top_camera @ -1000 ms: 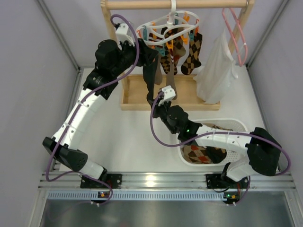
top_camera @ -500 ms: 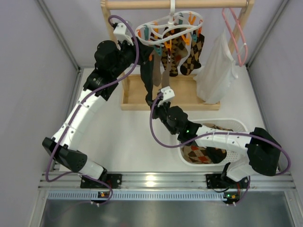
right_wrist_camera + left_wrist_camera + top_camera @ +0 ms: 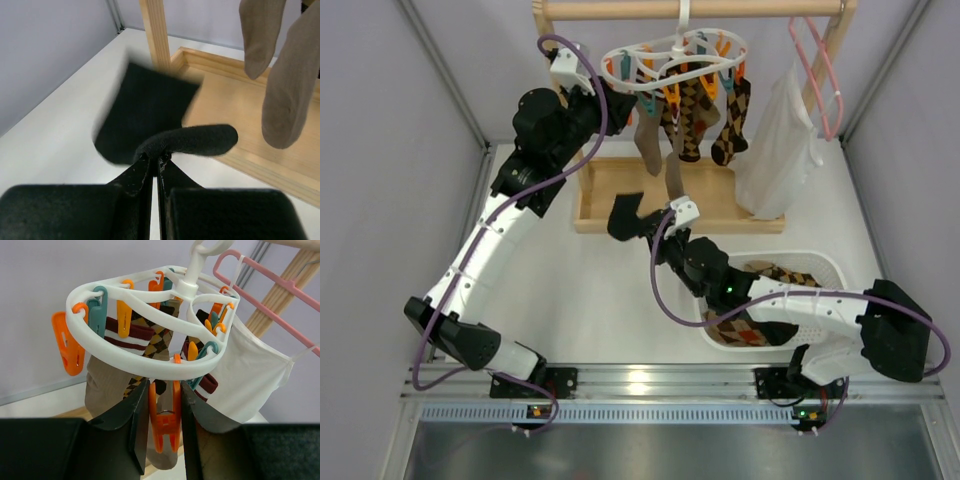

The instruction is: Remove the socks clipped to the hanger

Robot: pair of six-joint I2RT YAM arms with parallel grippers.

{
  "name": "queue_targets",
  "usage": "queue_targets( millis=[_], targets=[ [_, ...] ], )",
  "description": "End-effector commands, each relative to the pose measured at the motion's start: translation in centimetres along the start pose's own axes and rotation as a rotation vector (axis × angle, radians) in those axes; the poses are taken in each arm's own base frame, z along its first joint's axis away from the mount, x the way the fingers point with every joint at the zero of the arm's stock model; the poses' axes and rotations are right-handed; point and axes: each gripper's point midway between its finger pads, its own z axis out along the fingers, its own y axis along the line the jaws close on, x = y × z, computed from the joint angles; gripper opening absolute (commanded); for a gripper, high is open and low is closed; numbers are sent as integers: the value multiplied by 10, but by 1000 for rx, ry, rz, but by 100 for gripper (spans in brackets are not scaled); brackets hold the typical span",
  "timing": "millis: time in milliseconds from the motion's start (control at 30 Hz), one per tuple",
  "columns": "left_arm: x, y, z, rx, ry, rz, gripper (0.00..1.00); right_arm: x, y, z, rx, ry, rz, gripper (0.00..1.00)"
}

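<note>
The white oval hanger (image 3: 672, 48) hangs from the wooden rail with orange and teal clips; it also shows in the left wrist view (image 3: 150, 365). Argyle socks (image 3: 698, 108) and tan socks (image 3: 648, 150) still hang from it. My left gripper (image 3: 623, 98) is at the hanger's left side, and its jaws (image 3: 164, 415) are squeezed on an orange clip (image 3: 165, 426) that holds nothing. My right gripper (image 3: 655, 224) is shut on the black sock (image 3: 625, 216), which is free of the hanger and held low over the rack's base. In the right wrist view the black sock (image 3: 145, 110) drapes from the fingertips (image 3: 155, 160).
A white basket (image 3: 822, 263) at the right holds argyle socks (image 3: 748, 326). A white garment (image 3: 775, 150) on a pink hanger (image 3: 816, 60) hangs to the right. The wooden rack's base tray (image 3: 610, 185) lies under the hanger, with tan sock toes (image 3: 287, 100) dangling above it.
The black sock has come off its clip. My right gripper has pulled it down and away from the hanger. The left gripper has shifted slightly left and the hanger has swung.
</note>
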Motion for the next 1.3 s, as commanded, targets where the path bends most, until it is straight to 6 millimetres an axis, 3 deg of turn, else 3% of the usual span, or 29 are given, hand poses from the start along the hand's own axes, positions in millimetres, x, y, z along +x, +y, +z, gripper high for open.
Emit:
queue_targets(
  millis=[0,133,200,233,267,333,400,433,467,500,533,700,733,767,833,933,1067,1133,1267],
  targets=[
    [-29,-8,-11,17,-87,16,0,-15,4,-11,-9,-33,36,0],
    [-24,-1,-12,-12,-83,15,0,-15,-2,-18,3,-8,21,0],
    [-26,10,-19,-79,-100,4,19,-7,-10,-25,28,39,5,0],
    [-26,15,-22,-108,-108,-1,21,-13,-12,-32,28,37,9,0],
    [-36,20,-34,-147,-140,-8,34,-14,-14,-36,31,54,4,0],
    [-29,33,-46,-212,-143,-14,57,-8,-24,-51,50,119,-26,0],
    [-39,37,-67,-256,-182,-18,69,-14,-31,-61,70,146,-33,0],
    [-38,38,-79,-265,-188,-22,79,-6,-40,-73,86,205,-67,0],
    [-38,39,-85,-268,-193,-22,95,-12,-43,-77,92,211,-72,0],
    [-36,37,-91,-255,-189,-17,98,-11,-46,-84,97,235,-87,0],
    [-30,37,-104,-252,-184,-19,98,-5,-54,-95,111,286,-117,0],
    [1,46,-157,-297,-158,-88,98,-21,-85,-130,224,355,-139,0],
    [-6,43,-178,-293,-193,-113,98,-28,-88,-135,242,355,-123,0],
    [14,49,-183,-313,-155,-119,98,-27,-97,-144,269,378,-142,1],
    [26,49,-205,-308,-133,-123,98,-40,-102,-154,291,363,-115,2],
    [65,58,-221,-339,-31,-129,98,-50,-118,-173,353,364,-99,1],
    [97,58,-244,-333,79,-118,98,-56,-152,-200,527,370,-119,0],
    [114,56,-249,-310,139,-113,98,-53,-169,-214,627,403,-150,0],
    [135,49,-255,-254,197,-106,98,-36,-174,-221,674,464,-151,0]
  ],
)
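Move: The dark sock is already off its clip and held in the shut right fingers; the basket it goes to lies about 29 cm to that hand's right, roughly level with it fore and aft and some 21 cm below. The hanging grey sock is about 14 cm ahead, 4 cm right and 6 cm higher. The left fingers still squeeze the orange clip, with the hanger's middle about 9 cm ahead, 8 cm right and 3 cm up. The dark sock, kept pinched in the right fingers, is carried about 24 cm to the right, drawing back some 8 cm, over to the basket as the wrist swings clockwise and tips down. Meanwhile the left hand spreads its fingers wide, lets go of the orange clip, and pulls back, left and down away from the hanger. ##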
